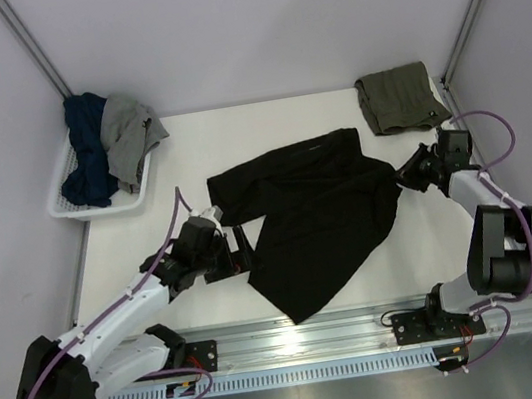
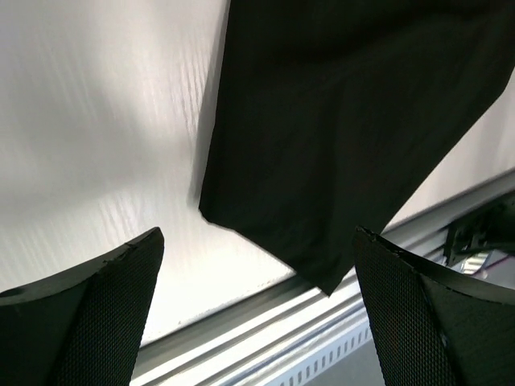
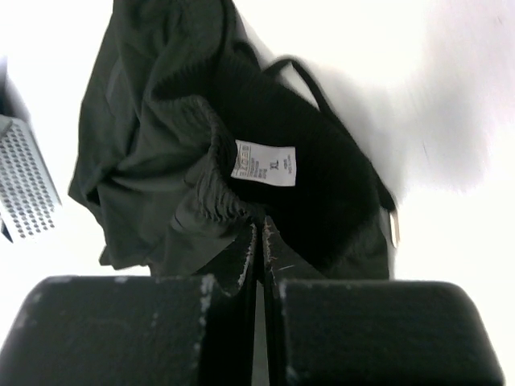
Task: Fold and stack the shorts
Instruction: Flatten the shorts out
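The black shorts (image 1: 314, 217) lie spread across the middle of the table, one leg pointing toward the near edge. A folded olive-green pair of shorts (image 1: 399, 97) rests at the back right corner. My right gripper (image 1: 406, 175) is shut on the black pair's waistband at its right side; in the right wrist view the gripper (image 3: 259, 229) pinches the gathered elastic of the shorts (image 3: 161, 121) just below a white size label (image 3: 264, 163). My left gripper (image 1: 244, 251) is open at the shorts' left edge. Its wrist view shows the gripper (image 2: 257, 233) holding nothing, the cloth (image 2: 338, 121) ahead of it.
A white basket (image 1: 70, 205) at the back left holds dark blue and grey clothes. A metal rail (image 1: 366, 320) runs along the near table edge, also seen as the rail (image 2: 322, 322) under the left gripper. Pale grey-white walls enclose the table.
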Robot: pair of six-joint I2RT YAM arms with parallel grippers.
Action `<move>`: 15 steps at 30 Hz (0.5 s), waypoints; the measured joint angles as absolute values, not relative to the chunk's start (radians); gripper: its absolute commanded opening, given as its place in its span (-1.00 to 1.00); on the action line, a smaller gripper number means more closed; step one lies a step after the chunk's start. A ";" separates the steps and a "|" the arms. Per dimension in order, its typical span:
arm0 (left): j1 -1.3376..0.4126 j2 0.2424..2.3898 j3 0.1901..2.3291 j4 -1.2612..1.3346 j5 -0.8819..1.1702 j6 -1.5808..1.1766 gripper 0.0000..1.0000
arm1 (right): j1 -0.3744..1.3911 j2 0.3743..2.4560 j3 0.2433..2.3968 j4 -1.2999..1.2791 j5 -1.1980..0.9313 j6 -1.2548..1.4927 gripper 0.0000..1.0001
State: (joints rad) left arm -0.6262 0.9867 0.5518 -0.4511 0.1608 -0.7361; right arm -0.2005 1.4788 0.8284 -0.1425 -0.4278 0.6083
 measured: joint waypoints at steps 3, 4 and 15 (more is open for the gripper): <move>-0.626 1.042 0.567 -0.403 0.142 -0.753 0.99 | -0.200 1.394 0.797 -0.190 -0.410 0.576 -1.00; -0.625 1.070 0.581 -0.390 0.138 -0.757 0.98 | -0.200 1.374 0.792 -0.204 -0.408 0.570 -1.00; -0.426 1.464 1.005 -0.360 0.158 -0.709 0.98 | -0.132 1.145 0.646 -0.369 -0.391 0.488 -1.00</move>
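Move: The left hand, open and empty, has the black shorts' far-left leg end about 14 cm ahead and 1 cm to its left, some 8 cm below; the near leg's hem lies about 11 cm back and 5 cm right. The right hand still pinches the black shorts' right waist edge, with their middle about 22 cm left, 4 cm back and a few centimetres below, and the folded olive shorts some 21 cm ahead, 4 cm right. Keeping its shut-finger pinch on the waist edge, the right hand draws it back towards the robot by about 9 cm and then a little to the left, in a shallow arc that rises a couple of centimetres and sinks again. Meanwhile the left hand sweeps about 15 cm forward to above the far-left leg end, fingers still wide open, climbing in the second half as the wrist turns some 10 degrees counter-clockwise. ##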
